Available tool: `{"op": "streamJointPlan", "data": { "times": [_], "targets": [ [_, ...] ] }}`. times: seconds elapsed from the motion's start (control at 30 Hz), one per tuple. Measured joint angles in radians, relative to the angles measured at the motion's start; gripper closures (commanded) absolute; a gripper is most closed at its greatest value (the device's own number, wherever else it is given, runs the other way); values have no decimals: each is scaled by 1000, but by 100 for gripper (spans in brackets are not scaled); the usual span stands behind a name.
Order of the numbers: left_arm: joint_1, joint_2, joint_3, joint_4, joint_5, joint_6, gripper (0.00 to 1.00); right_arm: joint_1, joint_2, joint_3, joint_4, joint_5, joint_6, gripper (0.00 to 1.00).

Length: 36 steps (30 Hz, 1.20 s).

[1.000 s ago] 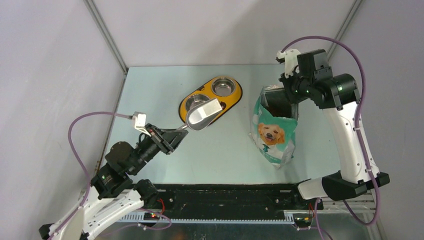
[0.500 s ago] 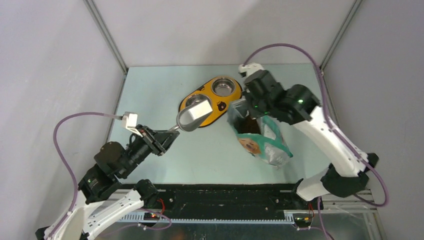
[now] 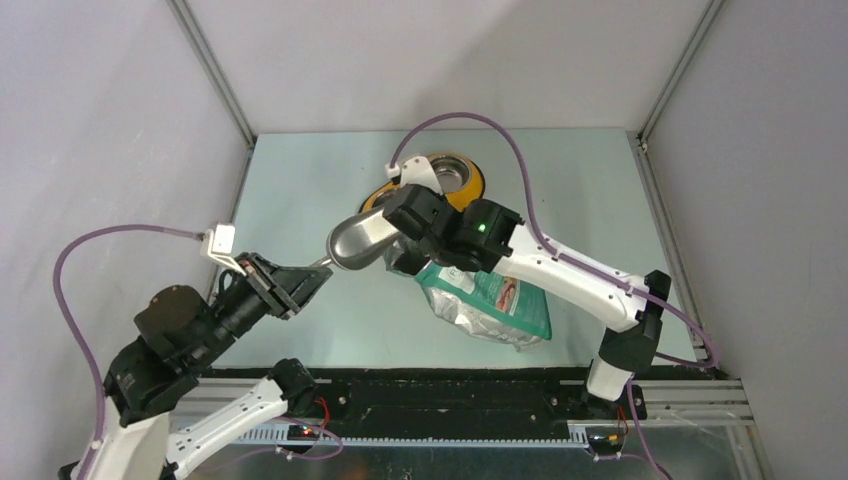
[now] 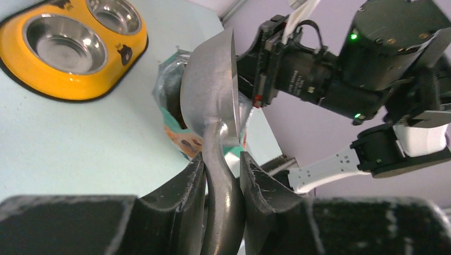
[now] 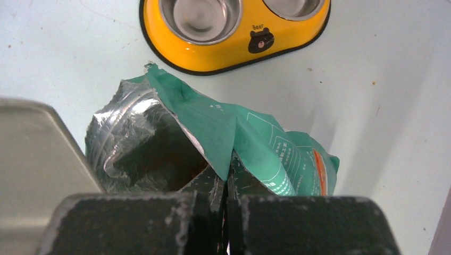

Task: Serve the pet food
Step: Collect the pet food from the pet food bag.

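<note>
My left gripper (image 4: 222, 162) is shut on the handle of a grey metal scoop (image 4: 213, 101), whose bowl (image 3: 358, 240) hangs over the table just left of the bag's mouth. The teal-and-white bag (image 3: 490, 300) is tipped over toward the left. My right gripper (image 5: 227, 175) is shut on the bag's (image 5: 255, 133) torn rim. The bag's foil-lined opening (image 5: 149, 154) faces the scoop (image 5: 37, 154). The pet food is hidden in the dark inside of the bag. Both steel bowls of the yellow double feeder (image 5: 234, 40) are empty.
The yellow feeder (image 3: 466, 190) sits at the back of the table, partly under the right arm (image 3: 560, 270). The feeder (image 4: 32, 74) is left of the scoop in the left wrist view. Grey walls close in the table on three sides.
The right arm has swung left across the table, carrying the bag and tipping it from upright onto its side. The left arm has drawn the scoop left and nearer, away from the feeder.
</note>
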<state>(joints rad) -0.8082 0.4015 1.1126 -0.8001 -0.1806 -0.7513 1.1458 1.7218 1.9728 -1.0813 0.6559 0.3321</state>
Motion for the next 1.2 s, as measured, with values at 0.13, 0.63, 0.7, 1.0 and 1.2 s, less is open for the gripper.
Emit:
{"op": "streamJointPlan", "data": {
  "times": [0.13, 0.63, 0.7, 1.0, 1.2],
  "targets": [
    [0, 90, 114, -114, 37, -44, 100, 18, -29, -99, 115, -12, -34, 100],
    [2, 290, 163, -327, 176, -105, 100, 35, -172, -245, 220, -242, -231, 100],
    [2, 310, 163, -330, 201, -105, 100, 45, -174, -245, 214, -296, -256, 100],
    [2, 559, 334, -492, 235, -174, 100, 117, -172, -224, 169, -194, -307, 100],
    [2, 644, 398, -575, 229, -254, 100, 137, -170, -224, 168, -111, -303, 100]
  ]
}}
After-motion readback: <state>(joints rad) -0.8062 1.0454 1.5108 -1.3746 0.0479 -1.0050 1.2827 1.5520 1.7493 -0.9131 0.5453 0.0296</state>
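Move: The pet food bag's open mouth lies about 9 cm ahead, 11 cm right and 11 cm below the left hand, which holds the scoop. The right hand grips the bag's rim; the mouth is roughly 5 cm to its left, 2 cm back and 5 cm lower, with the scoop's bowl some 9 cm left, 1 cm back and 5 cm above that hand. The bowl tray stands about 17 cm ahead, 2 cm left and 28 cm below the right hand. The scoop's bowl enters the bag's open mouth as the left hand, keeping its grip on the handle, goes down about 7 cm and right 6 cm, tipping steeply nose-down by nearly 50 degrees. The right hand keeps the rim pinched and draws it back some 6 cm, swinging slightly left and part-way back while turning counter-clockwise by around 20 degrees. ##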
